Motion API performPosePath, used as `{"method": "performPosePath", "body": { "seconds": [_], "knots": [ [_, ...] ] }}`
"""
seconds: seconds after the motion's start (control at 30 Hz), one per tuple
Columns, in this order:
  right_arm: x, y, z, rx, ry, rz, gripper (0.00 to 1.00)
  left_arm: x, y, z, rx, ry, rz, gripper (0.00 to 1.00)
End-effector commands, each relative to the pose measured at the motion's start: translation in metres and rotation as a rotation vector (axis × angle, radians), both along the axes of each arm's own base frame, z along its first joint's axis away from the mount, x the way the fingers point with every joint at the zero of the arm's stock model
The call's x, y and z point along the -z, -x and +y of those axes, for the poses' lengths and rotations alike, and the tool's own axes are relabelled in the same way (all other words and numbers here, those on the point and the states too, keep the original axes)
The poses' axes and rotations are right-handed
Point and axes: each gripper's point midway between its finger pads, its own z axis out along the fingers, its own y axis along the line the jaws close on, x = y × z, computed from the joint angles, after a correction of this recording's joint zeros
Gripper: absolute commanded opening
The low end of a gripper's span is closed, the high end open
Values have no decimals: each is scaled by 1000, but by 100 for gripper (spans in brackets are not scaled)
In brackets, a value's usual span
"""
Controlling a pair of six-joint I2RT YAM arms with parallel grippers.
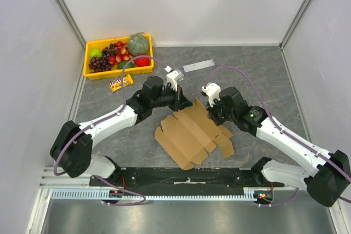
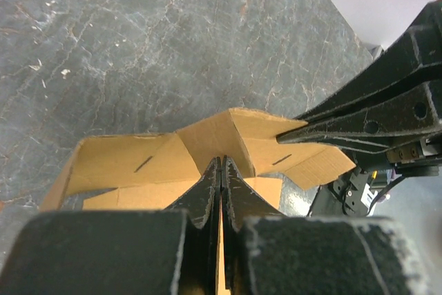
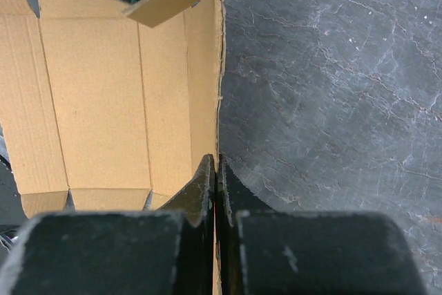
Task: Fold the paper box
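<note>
The paper box (image 1: pixel 186 135) is a brown die-cut cardboard sheet, partly folded, lying in the middle of the table between the two arms. At its far edge my left gripper (image 1: pixel 180 101) is shut on a raised flap. In the left wrist view the jaws (image 2: pixel 222 164) pinch a thin cardboard edge, with the box's slotted panels (image 2: pixel 124 160) spread beyond them. My right gripper (image 1: pixel 211 112) is shut on the sheet's far right side. In the right wrist view its jaws (image 3: pixel 216 164) clamp the edge of an upright panel (image 3: pixel 97 101).
A yellow tray (image 1: pixel 90 72) of fruit stands at the back left, with a small yellow packet (image 1: pixel 120 84) in front of it. A grey-white strip (image 1: pixel 198 66) lies at the back centre. White walls close in three sides.
</note>
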Motion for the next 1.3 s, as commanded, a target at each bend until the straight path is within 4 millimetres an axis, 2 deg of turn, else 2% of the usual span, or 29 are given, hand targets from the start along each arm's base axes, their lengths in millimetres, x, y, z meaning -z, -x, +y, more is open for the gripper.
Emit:
{"method": "performPosePath", "body": {
  "seconds": [0.0,0.53,0.7,0.83,1.0,1.17,1.27],
  "knots": [
    [-8,-7,6,5,-31,-32,0,-10,8,-3,-17,27,-15,2],
    [-7,6,15,-66,-64,16,0,-18,4,-24,11,55,-20,2],
    [-10,6,17,-64,-75,18,0,-13,5,-22,4,44,-19,2],
    [-7,1,12,-26,-55,17,0,-5,2,-6,-58,-3,-33,2],
    [-1,-4,4,29,-11,27,0,6,-10,28,-197,-74,-40,2],
    [4,-3,4,32,-1,48,0,36,-28,67,-308,-119,47,2],
    [5,-2,5,27,-3,53,0,56,-30,77,-323,-144,94,2]
  ]
}}
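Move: The end flap at the box's far-left corner lies about 4 cm left, 3 cm ahead and some 4 cm below the left hand. The small tab is about 2 cm to this hand's right and level ahead, close at the fingertips; the wall where it is pinched is some 11 cm right and 6 cm back. From the right hand, the end flap is about 15 cm left and 8 cm ahead. Left fingers, shut, press the small tab back-right, then swing about 8 cm left-forward to the end flap; right keeps pinching. ##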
